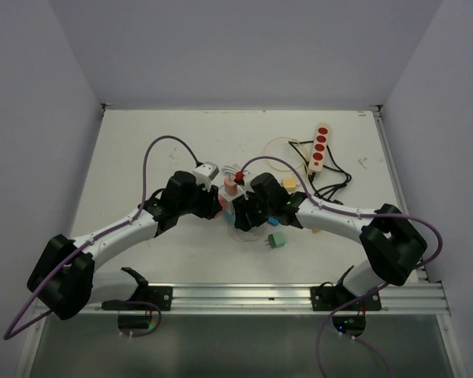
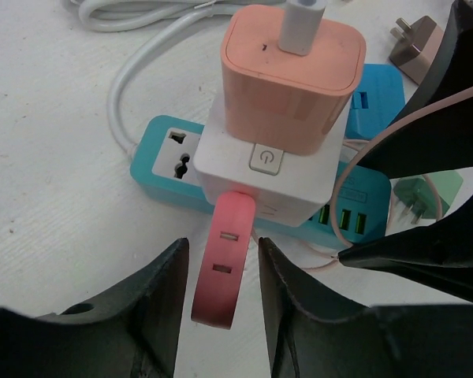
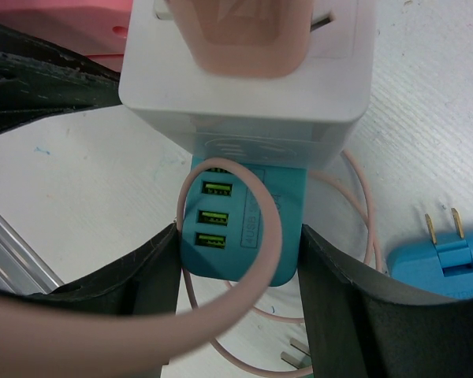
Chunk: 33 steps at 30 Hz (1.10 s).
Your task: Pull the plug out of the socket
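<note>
A pink plug (image 2: 221,260) sticks out of the side of a white adapter cube (image 2: 284,181). The cube sits on a teal socket strip (image 2: 162,157) with a peach charger (image 2: 288,79) on top. My left gripper (image 2: 222,246) stands open around the pink plug, with a thin gap on each side. My right gripper (image 3: 238,230) is shut on the USB end of the teal strip (image 3: 276,236), both fingers against its sides. In the top view both grippers, left (image 1: 219,203) and right (image 1: 240,213), meet at mid-table.
A pink cable (image 3: 268,260) loops over the strip's end. Loose plugs lie near: a blue one (image 3: 445,264), a green one (image 1: 275,239) and a brown one (image 2: 414,47). A beige strip with red sockets (image 1: 320,147) lies at the back right. White cord (image 2: 142,71) curls behind.
</note>
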Motion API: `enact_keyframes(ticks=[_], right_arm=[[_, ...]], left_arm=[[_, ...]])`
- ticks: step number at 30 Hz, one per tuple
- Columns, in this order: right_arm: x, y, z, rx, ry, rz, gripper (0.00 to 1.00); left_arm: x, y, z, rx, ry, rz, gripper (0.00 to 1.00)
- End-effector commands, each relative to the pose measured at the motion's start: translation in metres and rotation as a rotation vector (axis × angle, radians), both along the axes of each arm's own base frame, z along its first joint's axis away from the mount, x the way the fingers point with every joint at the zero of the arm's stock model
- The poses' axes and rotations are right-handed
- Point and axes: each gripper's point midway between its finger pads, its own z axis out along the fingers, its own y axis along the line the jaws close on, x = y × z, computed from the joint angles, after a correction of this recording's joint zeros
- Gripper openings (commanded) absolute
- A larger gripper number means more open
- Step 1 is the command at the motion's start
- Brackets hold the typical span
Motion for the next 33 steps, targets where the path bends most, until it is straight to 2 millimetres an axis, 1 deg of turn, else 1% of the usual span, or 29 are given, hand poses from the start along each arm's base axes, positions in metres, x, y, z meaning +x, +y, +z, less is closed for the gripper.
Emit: enact_keyframes(ticks=[1, 3, 4, 5, 6, 8, 9, 15, 17, 23, 28, 33], right_arm=[[0.003, 0.014, 0.032, 0.108, -0.054, 0.044, 0.00], [0.005, 0.013, 0.031, 0.108, -0.054, 0.038, 0.00], [0.005, 0.012, 0.031, 0.108, -0.054, 0.034, 0.00], [0.006, 0.012, 0.031, 0.107, -0.052, 0.027, 0.00], [0.008, 0.010, 0.030, 0.102, -0.055, 0.017, 0.00], [0.011, 0.007, 0.028, 0.094, -0.052, 0.000, 0.00], [0.014, 0.005, 0.027, 0.086, -0.056, -0.016, 0.00], [0.027, -0.014, 0.014, 0.011, -0.062, -0.105, 0.00], [0.029, -0.022, 0.008, -0.011, -0.060, -0.132, 0.00], [0.040, -0.048, -0.011, -0.123, -0.049, -0.224, 0.00], [0.044, -0.059, -0.021, -0.165, -0.024, -0.267, 0.00], [0.048, -0.070, -0.032, -0.224, -0.016, -0.303, 0.00]], left_arm=[[0.012, -0.012, 0.021, -0.026, -0.090, -0.036, 0.43], [0.012, -0.012, 0.022, -0.022, -0.093, -0.041, 0.37], [0.011, -0.011, 0.022, -0.021, -0.094, -0.040, 0.29], [0.006, -0.009, 0.017, -0.006, -0.071, -0.044, 0.23], [0.006, -0.008, 0.017, -0.003, -0.072, -0.042, 0.16], [0.005, -0.007, 0.021, -0.009, -0.080, -0.041, 0.07], [0.004, -0.007, 0.022, -0.009, -0.078, -0.041, 0.00], [-0.002, -0.004, 0.024, -0.004, -0.068, -0.049, 0.00], [-0.003, -0.003, 0.028, -0.005, -0.077, -0.053, 0.00], [-0.012, 0.002, 0.026, 0.006, -0.070, -0.070, 0.00], [-0.019, 0.005, 0.021, 0.018, -0.049, -0.082, 0.00], [-0.020, 0.012, 0.024, 0.029, -0.059, -0.055, 0.00]])
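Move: The pink plug already sits between the left hand's open fingers, about 1 cm ahead and 1 cm right of the hand point, at its height. The white cube adapter it is plugged into lies some 3 cm ahead and 5 cm right, with the peach plug on top, about 4 cm ahead, 5 cm right and 4 cm up. From the right hand, holding the teal strip's end, the pink plug is roughly 4 cm ahead, 7 cm left and 2 cm above; the blue plug lies level ahead, 8 cm right, 4 cm down. Backwards and up, about 1.5 cm in all, the left hand eases away from the white cube adapter, after first closing its fingers to pinch the pink plug's two sides; its wrist hardly turns. Against this pull the right hand keeps its grip on the teal strip's end and creeps forward about 1 cm. ##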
